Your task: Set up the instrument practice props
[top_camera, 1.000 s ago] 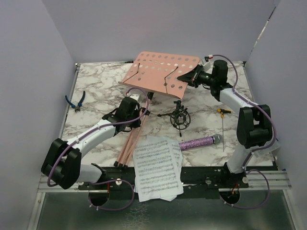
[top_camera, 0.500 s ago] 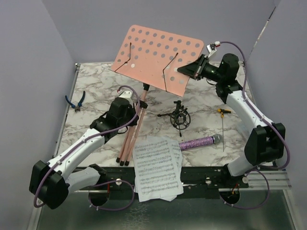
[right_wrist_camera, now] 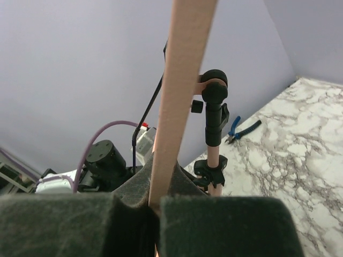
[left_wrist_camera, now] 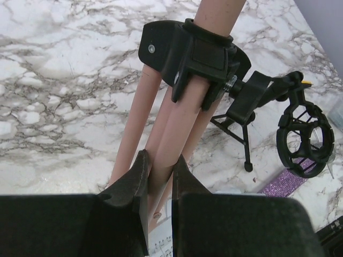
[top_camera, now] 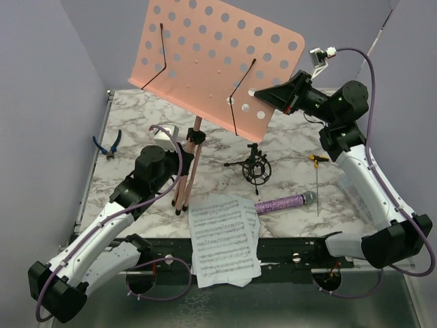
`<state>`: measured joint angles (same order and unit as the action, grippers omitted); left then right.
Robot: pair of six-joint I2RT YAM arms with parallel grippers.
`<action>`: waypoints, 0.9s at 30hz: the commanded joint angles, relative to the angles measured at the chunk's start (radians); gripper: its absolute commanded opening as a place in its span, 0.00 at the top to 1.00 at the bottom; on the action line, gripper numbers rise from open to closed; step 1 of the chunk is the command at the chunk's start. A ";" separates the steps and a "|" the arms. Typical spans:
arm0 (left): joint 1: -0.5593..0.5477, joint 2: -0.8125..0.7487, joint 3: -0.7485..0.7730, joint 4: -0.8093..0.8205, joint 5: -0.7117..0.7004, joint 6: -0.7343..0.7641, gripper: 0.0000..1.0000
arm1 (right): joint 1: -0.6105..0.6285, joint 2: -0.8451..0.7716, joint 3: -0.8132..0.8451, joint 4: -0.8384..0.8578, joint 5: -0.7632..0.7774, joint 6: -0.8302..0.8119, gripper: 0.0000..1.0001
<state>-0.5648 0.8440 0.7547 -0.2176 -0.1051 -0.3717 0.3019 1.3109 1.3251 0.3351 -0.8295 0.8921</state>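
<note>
The pink perforated music stand (top_camera: pixel 218 61) stands nearly upright at the table's middle, its tripod legs (top_camera: pixel 183 184) folded together. My left gripper (top_camera: pixel 179 183) is shut on one leg high up, just below the black collar; in the left wrist view the pink tube (left_wrist_camera: pixel 177 118) runs between that gripper's (left_wrist_camera: pixel 159 160) tips. High at the right, my right gripper (top_camera: pixel 263 96) is shut on the desk panel's right edge (right_wrist_camera: pixel 179 80), which that gripper (right_wrist_camera: pixel 155 201) pinches. The black tripod shock-mount (top_camera: pixel 256 167) (left_wrist_camera: pixel 304 140), the purple microphone (top_camera: pixel 285 202) and the sheet-music pages (top_camera: pixel 224 239) lie on the table.
Blue-handled pliers (top_camera: pixel 107 143) (right_wrist_camera: pixel 244 129) lie near the left edge. A yellow-handled screwdriver (top_camera: pixel 318 171) lies at the right. Lilac walls close in three sides. The sheet-music pages overhang the black front rail (top_camera: pixel 293 247).
The stand has swung up from lying tilted to nearly upright. My right arm rose with the panel's edge, and my left arm moved up with the legs.
</note>
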 commanded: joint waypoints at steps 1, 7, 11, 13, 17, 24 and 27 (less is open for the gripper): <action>0.034 -0.021 0.020 0.306 -0.132 -0.117 1.00 | 0.053 -0.100 0.059 0.128 -0.175 0.022 1.00; 0.034 0.022 -0.002 0.501 -0.048 -0.078 1.00 | 0.106 -0.116 0.055 0.119 -0.167 -0.005 0.99; 0.033 0.053 -0.012 0.590 -0.026 -0.049 1.00 | 0.158 -0.116 0.067 0.071 -0.152 -0.053 0.99; 0.034 0.069 -0.014 0.633 -0.021 -0.043 1.00 | 0.188 -0.119 0.071 0.040 -0.138 -0.086 0.99; 0.034 0.104 -0.007 0.678 -0.017 -0.047 1.00 | 0.243 -0.130 0.068 0.006 -0.113 -0.141 0.99; 0.034 0.114 -0.021 0.698 0.001 -0.050 1.00 | 0.299 -0.165 0.089 -0.162 -0.005 -0.305 0.99; 0.034 0.098 -0.041 0.698 -0.010 -0.050 1.00 | 0.308 -0.173 0.088 -0.183 0.022 -0.333 0.99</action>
<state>-0.5388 0.9798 0.6930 0.2058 -0.0956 -0.2749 0.5522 1.1854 1.3804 0.2211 -0.7143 0.5194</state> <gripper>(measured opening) 0.118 0.016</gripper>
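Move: The left fingers hold the pink music stand by a tripod leg; its black leg collar sits about 5 cm ahead, 4 cm right and 5 cm above them. From that hand the mic shock mount lies some 8 cm ahead, 22 cm right and 19 cm down, the sheet music 17 cm back, 10 cm right, 23 cm down. The right hand grips the desk's edge: from it the collar is roughly 16 cm left, 5 cm ahead, 19 cm down, the shock mount 5 cm ahead, 4 cm right, 41 cm down. With the desk's right edge still pinched, the right hand draws it back about 8 cm while lifting and carrying it left some 4 cm each, and rotates about 20 degrees so that its forward side comes up, swinging the stand towards upright. The left hand keeps its closed grip on the leg just below the black collar and takes it forward about 5 cm and up a little, also drifting slightly right, as its fingers tip up a good 10 degrees. ##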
